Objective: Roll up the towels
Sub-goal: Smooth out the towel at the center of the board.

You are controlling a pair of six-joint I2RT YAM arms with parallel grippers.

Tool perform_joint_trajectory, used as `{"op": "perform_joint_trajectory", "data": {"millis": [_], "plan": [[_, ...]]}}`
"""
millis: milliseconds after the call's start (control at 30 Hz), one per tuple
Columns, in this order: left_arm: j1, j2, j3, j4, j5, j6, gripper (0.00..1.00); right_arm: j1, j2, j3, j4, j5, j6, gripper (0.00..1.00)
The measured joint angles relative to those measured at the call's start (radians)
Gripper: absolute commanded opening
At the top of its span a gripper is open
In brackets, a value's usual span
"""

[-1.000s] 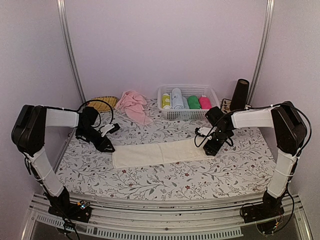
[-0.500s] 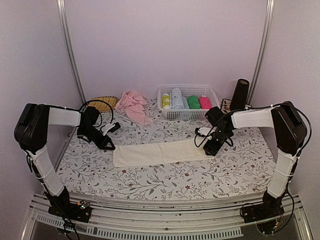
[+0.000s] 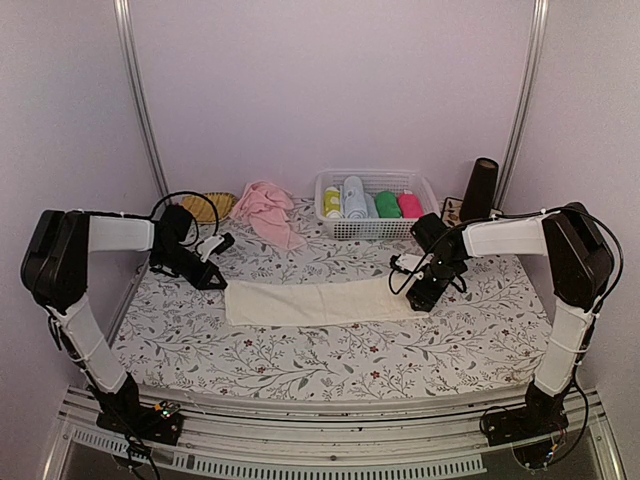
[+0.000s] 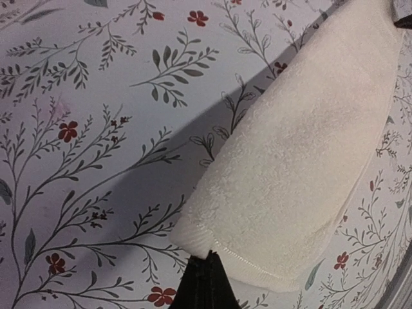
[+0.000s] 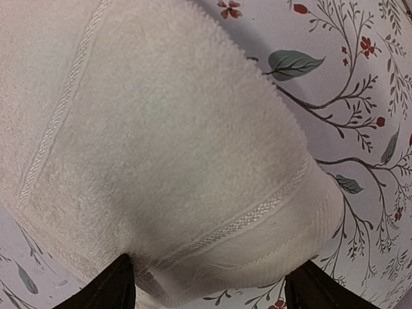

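Observation:
The cream towel (image 3: 320,300) lies as a long folded strip across the middle of the table. My left gripper (image 3: 216,284) is at its far-left corner, and in the left wrist view it (image 4: 207,259) is shut, its tips pinching the hem of that corner (image 4: 219,248). My right gripper (image 3: 421,299) stands open at the strip's right end; in the right wrist view its fingers (image 5: 116,286) straddle the hemmed end of the towel (image 5: 193,161). The pale pink towel (image 3: 266,208) lies crumpled at the back.
A white basket (image 3: 430,193) at the back holds yellow-green, light blue, green and magenta rolls. A black cylinder (image 3: 481,188) stands to its right. A woven yellow dish (image 3: 208,205) sits at the back left. The tablecloth (image 3: 330,360) is floral.
My left gripper has shut on the cream towel's left corner and pulled it back, so the strip now lies straighter. The right arm has stayed put.

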Motion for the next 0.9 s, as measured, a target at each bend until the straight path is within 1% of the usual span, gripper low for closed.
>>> {"op": "perform_joint_trajectory", "data": {"millis": [133, 167, 300, 400, 533, 600, 667, 767, 900], "plan": [[0.008, -0.002, -0.003, 0.014, -0.014, -0.003, 0.00, 0.000, 0.000, 0.000, 0.000, 0.000, 0.000, 0.81], [0.009, -0.002, -0.006, 0.014, -0.016, -0.002, 0.01, 0.000, 0.000, 0.000, 0.000, 0.000, 0.000, 0.81], [0.011, 0.004, -0.008, 0.020, -0.034, -0.004, 0.26, 0.000, 0.000, 0.000, 0.000, 0.000, 0.000, 0.81], [0.019, 0.008, -0.008, 0.030, -0.055, -0.015, 0.32, 0.000, 0.000, 0.000, 0.000, 0.000, 0.000, 0.81], [0.034, 0.005, -0.008, 0.051, -0.089, -0.029, 0.43, 0.000, 0.000, 0.000, 0.000, 0.000, 0.000, 0.81], [0.035, -0.003, -0.008, 0.059, -0.100, -0.030, 0.52, 0.000, 0.000, 0.000, 0.000, 0.000, 0.000, 0.81], [0.035, -0.024, -0.013, 0.066, -0.105, -0.026, 0.56, 0.000, 0.000, 0.000, 0.000, 0.000, 0.000, 0.81], [0.026, -0.074, -0.035, 0.082, -0.120, -0.014, 0.64, 0.004, -0.004, 0.000, -0.001, 0.000, 0.000, 0.82], [-0.005, -0.129, -0.056, 0.110, -0.157, 0.003, 0.70, 0.006, -0.030, 0.000, -0.005, -0.008, 0.000, 0.84]]}}
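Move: The cream towel lies stretched across the board, its middle about 23 cm to the right of the left hand, 5 cm nearer and 3 cm below; the left fingers are already shut on its far left corner. The pink towel lies some 20 cm ahead and 10 cm right of that hand, the wicker tray about 23 cm ahead and 5 cm left. From the right hand, open at the right end, the cream towel's middle is roughly 20 cm left, about level forward and 1 cm lower. The left hand, still pinching the far left corner, draws it slightly outward, going about 2.5 cm left and 2 cm forward with a small dip to the table, and opens as it goes to let the corner go, then rises nearly 4 cm clear, opening to about two-thirds while its fingertips tip outward some 10 degrees. The right hand stays wide open with a finger pressing on the towel near its right end, and only at the very end begins to lift, by about 1 cm. ##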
